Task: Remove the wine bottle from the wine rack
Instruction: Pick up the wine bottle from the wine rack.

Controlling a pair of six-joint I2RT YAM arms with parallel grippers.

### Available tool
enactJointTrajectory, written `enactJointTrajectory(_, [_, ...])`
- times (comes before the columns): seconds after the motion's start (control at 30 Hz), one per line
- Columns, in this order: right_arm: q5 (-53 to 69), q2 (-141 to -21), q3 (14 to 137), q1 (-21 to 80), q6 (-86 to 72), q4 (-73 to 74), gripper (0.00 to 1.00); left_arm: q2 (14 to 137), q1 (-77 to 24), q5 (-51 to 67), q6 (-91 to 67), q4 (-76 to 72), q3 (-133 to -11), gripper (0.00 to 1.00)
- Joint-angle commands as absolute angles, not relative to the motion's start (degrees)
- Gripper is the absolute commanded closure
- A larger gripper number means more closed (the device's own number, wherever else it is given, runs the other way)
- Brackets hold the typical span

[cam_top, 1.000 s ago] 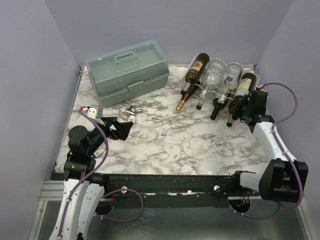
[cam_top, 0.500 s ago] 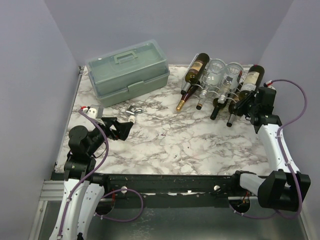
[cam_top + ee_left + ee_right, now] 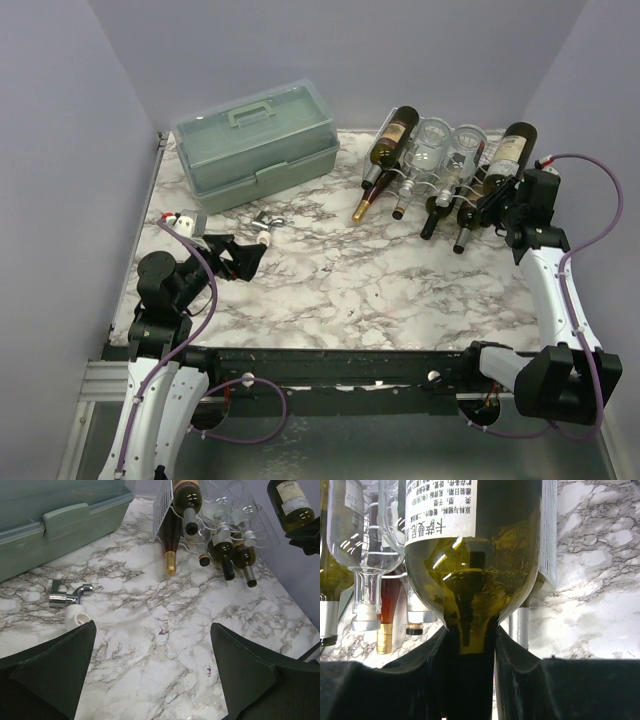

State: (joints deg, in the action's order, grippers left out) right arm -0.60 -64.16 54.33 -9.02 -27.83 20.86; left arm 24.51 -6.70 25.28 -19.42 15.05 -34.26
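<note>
The white wire wine rack (image 3: 416, 181) stands at the back right with several bottles lying in it, necks toward me. My right gripper (image 3: 497, 192) is shut on the neck of a dark green wine bottle (image 3: 513, 147) with a pale label. That bottle is raised over the rack's right end, base tilted up and away. The right wrist view shows the wine bottle (image 3: 470, 575) wedged between both fingers of the right gripper (image 3: 470, 636). My left gripper (image 3: 250, 256) is open and empty high over the left of the table. From the left wrist, the wine bottle (image 3: 290, 502) hangs beyond the rack (image 3: 162, 504).
A grey-green toolbox (image 3: 256, 141) with a handle sits at the back left. A small chrome fitting with a white end (image 3: 265, 222) lies in front of it, just ahead of the left gripper (image 3: 152, 630). Purple walls close in the sides and back.
The right arm has lifted the wine bottle up and toward the back right, away from its slot in the rack. The left arm has stayed still.
</note>
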Motion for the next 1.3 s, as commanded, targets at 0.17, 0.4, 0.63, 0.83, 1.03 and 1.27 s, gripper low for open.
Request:
enactJointTrajectory(0.17, [1.05,-61.4,59.99,-9.37,-26.71,16.16,1.0,23.5,-6.23,25.71,-19.16,13.72,-33.79,0.02])
enactJointTrajectory(0.4, [1.03,-61.58,62.0,-9.33,-26.85,17.06,1.0,23.42,-6.17,25.85,-19.16,13.64,-33.79,0.02])
enactJointTrajectory(0.63, [0.98,-61.37,63.55,-9.4,-26.76,17.78,1.0,23.27,-6.22,25.84,-19.16,13.67,-33.78,0.01])
enactJointTrajectory(0.83, [1.71,-61.16,65.34,-9.44,-26.28,18.85,1.0,23.32,-6.19,26.06,-19.25,13.54,-33.81,0.01])
enactJointTrajectory(1.03, [4.42,-60.24,65.78,-9.35,-24.1,19.99,1.0,23.36,-6.23,26.36,-19.33,13.46,-33.69,0.01])
enactJointTrajectory(1.27, [8.74,-58.67,67.64,-9.42,-19.57,23.24,1.0,23.69,-6.21,27.72,-19.51,13.01,-33.64,0.02])
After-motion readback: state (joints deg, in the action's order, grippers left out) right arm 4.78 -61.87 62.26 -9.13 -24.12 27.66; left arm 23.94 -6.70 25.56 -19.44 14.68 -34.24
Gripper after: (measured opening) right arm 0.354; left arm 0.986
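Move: The wine bottle is already off the rack, held by its neck in the right gripper; its middle lies about 10 cm ahead, 3 cm to the right and roughly level. Its empty slot is some 7 cm beneath it. The upper clear bottle stands about 14 cm ahead, 4 cm left and 6 cm lower; a lower dark bottle about 10 cm ahead and 15 cm below. From the left gripper the wine bottle lies some 25 cm ahead, 48 cm right and slightly lower. Keep the right gripper shut on the bottle's neck and lift it straight up by about 5 cm, farther away from the rack, after hardly moving at first and with one brief slackening on the way. Near the top, bring the hand slightly left and back, turning the wrist some 5 degrees counter-clockwise. ##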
